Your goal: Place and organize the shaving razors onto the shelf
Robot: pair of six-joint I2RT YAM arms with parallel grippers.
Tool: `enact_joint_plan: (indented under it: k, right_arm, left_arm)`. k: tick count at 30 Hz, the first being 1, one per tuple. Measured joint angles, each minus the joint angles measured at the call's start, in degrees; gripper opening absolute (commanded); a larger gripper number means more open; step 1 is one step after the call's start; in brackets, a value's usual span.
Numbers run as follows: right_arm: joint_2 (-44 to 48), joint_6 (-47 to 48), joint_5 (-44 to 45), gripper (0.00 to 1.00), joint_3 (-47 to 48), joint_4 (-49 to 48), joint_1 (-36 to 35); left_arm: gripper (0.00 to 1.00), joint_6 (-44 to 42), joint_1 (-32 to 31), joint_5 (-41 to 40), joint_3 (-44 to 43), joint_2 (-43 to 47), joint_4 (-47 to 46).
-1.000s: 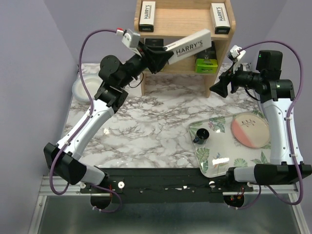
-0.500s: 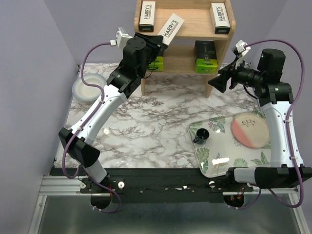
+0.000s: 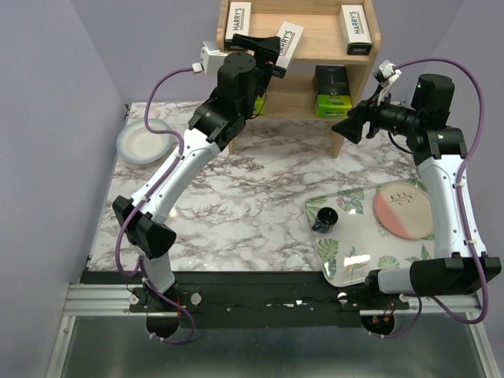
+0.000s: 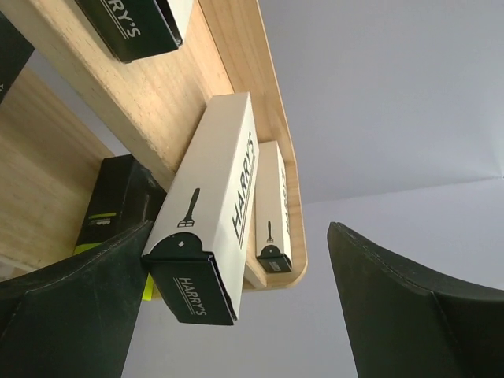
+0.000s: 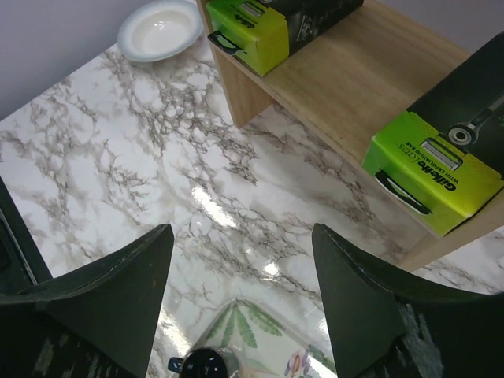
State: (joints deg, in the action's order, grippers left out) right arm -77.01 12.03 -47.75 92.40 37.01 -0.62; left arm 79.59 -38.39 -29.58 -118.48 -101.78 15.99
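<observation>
The wooden shelf stands at the back. Its top tier carries three white-and-dark HARRY'S razor boxes: one at the left, one at the right, and a slanted middle one. My left gripper is open around the middle box, which overhangs the shelf edge and lies against one finger. Two black packs with green ends sit on the lower tier. My right gripper hangs open and empty over the marble beside the shelf.
A white bowl sits at the table's back left. A leaf-patterned tray at the front right holds a black cup and a pink plate. The left arm stretches diagonally across the table's left half.
The left arm has swung the HARRY'S box from in front of the shelf onto the top tier, and its jaws have opened. The right arm has barely shifted.
</observation>
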Motion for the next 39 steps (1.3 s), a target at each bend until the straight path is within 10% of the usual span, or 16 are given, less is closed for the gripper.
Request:
enact_joint_plan:
  k: [22, 39]
  right_arm:
    - [-4.81, -2.75, -2.6, 0.74, 2.71, -1.57, -0.07]
    - [-20.11, -16.63, -0.79, 0.54, 22.53, -9.33, -14.25]
  left_arm:
    - [0.99, 2.36, -2.84, 0.02, -6.16, -5.25, 1.09]
    - [0.99, 1.86, -2.99, -0.72, -6.54, -6.01, 1.31]
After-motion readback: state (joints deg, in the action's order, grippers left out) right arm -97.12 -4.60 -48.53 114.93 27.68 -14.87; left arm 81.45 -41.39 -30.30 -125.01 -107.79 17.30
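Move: The loose Harry's box lies askew on the top shelf. Its middle is about 6 cm ahead of the left hand and 3 cm to its right, roughly 2 cm lower; from the right hand it is some 16 cm ahead, 17 cm left and 11 cm up. From the left hand, the left Harry's box stands about 8 cm ahead and 9 cm left, the right Harry's box 8 cm ahead and 18 cm right, both about 2 cm below. Shift the open left gripper about 4 cm to the right, keeping it wide, so that its lower-left finger pushes the loose Harry's box's near end to the right; then hold there. Ease the right gripper slightly forward, then sweep it left some 11 cm, rising 5 cm and edging forward towards that near end, turning about 12 degrees counter-clockwise with its fingers partly closing. ##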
